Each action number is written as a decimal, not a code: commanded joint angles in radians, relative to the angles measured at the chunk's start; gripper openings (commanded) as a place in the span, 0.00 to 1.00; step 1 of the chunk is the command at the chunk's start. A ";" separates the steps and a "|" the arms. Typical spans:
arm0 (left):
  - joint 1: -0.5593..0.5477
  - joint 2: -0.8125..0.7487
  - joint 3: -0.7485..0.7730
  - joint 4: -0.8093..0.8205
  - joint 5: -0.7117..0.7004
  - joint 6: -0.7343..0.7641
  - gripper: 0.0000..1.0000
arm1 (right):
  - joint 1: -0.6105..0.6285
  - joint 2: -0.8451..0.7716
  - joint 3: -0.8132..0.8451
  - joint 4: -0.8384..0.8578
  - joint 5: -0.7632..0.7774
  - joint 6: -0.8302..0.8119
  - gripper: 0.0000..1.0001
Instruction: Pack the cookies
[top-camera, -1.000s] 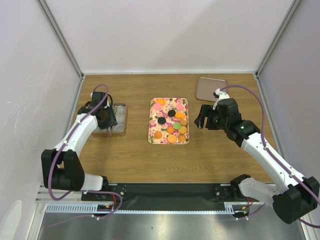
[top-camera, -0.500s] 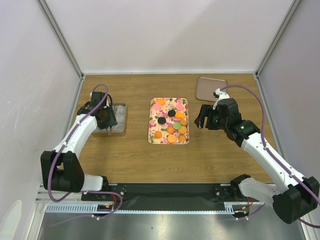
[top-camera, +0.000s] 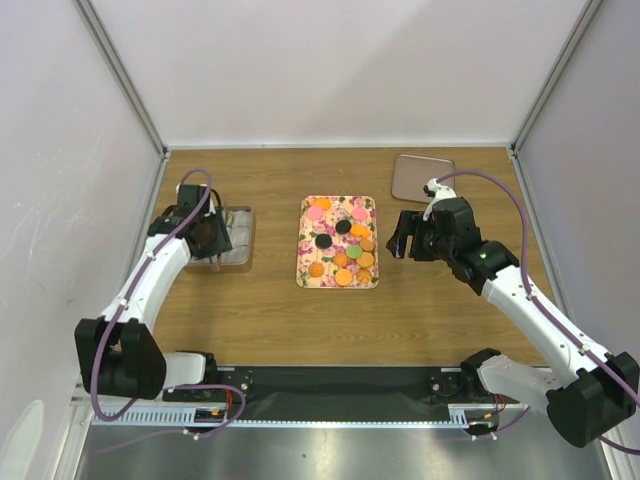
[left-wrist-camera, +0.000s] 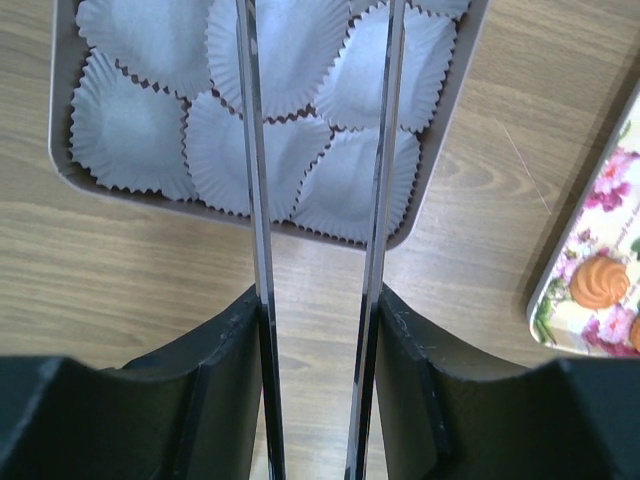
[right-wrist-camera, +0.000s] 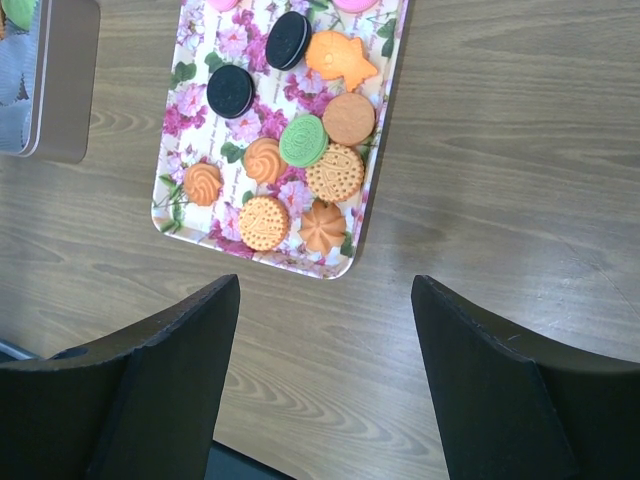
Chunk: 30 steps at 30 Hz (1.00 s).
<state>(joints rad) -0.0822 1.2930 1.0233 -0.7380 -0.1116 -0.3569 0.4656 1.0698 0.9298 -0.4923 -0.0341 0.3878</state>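
Note:
The cookies (top-camera: 340, 255), small orange, green, pink and black discs, lie on a flowered tray (top-camera: 300, 250) at mid-table. In the right wrist view they show as a group of cookies (right-wrist-camera: 305, 140) on the tray (right-wrist-camera: 385, 130). My left gripper (top-camera: 212, 235) hovers over a grey box (top-camera: 240, 250) of white paper cups. It holds thin metal tongs (left-wrist-camera: 385, 150), whose two blades reach over the cups (left-wrist-camera: 140, 130) with nothing between them. My right gripper (top-camera: 398, 240) hangs open just right of the tray; the right gripper (right-wrist-camera: 325, 285) holds nothing.
A brownish lid (top-camera: 422, 177) lies at the back right. The box (right-wrist-camera: 60, 80) shows at the right wrist view's top left with something green (right-wrist-camera: 15, 12) in it. One orange cookie (left-wrist-camera: 600, 283) sits at the tray's corner (left-wrist-camera: 560, 310) near the box (left-wrist-camera: 65, 165). Grey walls enclose the table.
The left arm's elbow has swung slightly outward while its gripper stays over the box. The right gripper has edged a little toward the tray. No cookie has moved.

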 joint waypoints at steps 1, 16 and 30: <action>-0.045 -0.069 0.066 -0.041 0.000 0.018 0.48 | 0.007 -0.010 0.033 0.008 0.019 -0.003 0.76; -0.591 0.003 0.189 -0.106 -0.128 -0.111 0.49 | 0.007 -0.022 0.056 -0.029 0.063 -0.001 0.76; -0.719 0.155 0.141 -0.044 -0.134 -0.129 0.52 | 0.008 -0.041 0.032 -0.031 0.074 0.010 0.76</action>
<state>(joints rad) -0.7895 1.4296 1.1721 -0.8307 -0.2291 -0.4706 0.4698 1.0561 0.9409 -0.5198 0.0200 0.3916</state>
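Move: The left hand still holds the tongs, empty now, over the cookie box. The nearer black cookie, on the tray's left side, lies about 24 cm to its right, 2 cm ahead and some 12 cm below. Of that cookie, the box's middle is 25 cm left and roughly level, the swirl cookie 7 cm nearer and 2 cm left, the other black cookie 4 cm farther out and 5 cm right. From the right hand the nearer black cookie is about 16 cm left, 5 cm ahead and 18 cm below. The left hand carries the open tongs out of the box and swings them right towards the nearer black cookie on the tray, about 19 cm to the right and 6 cm back in an arc that first rises over 5 cm and then sinks to nearly its starting height. On the way the wrist turns some 30 degrees clockwise, bringing the tongs' heads round over the tray's left side, while the fingers keep their hold on the handles without squeezing them. ##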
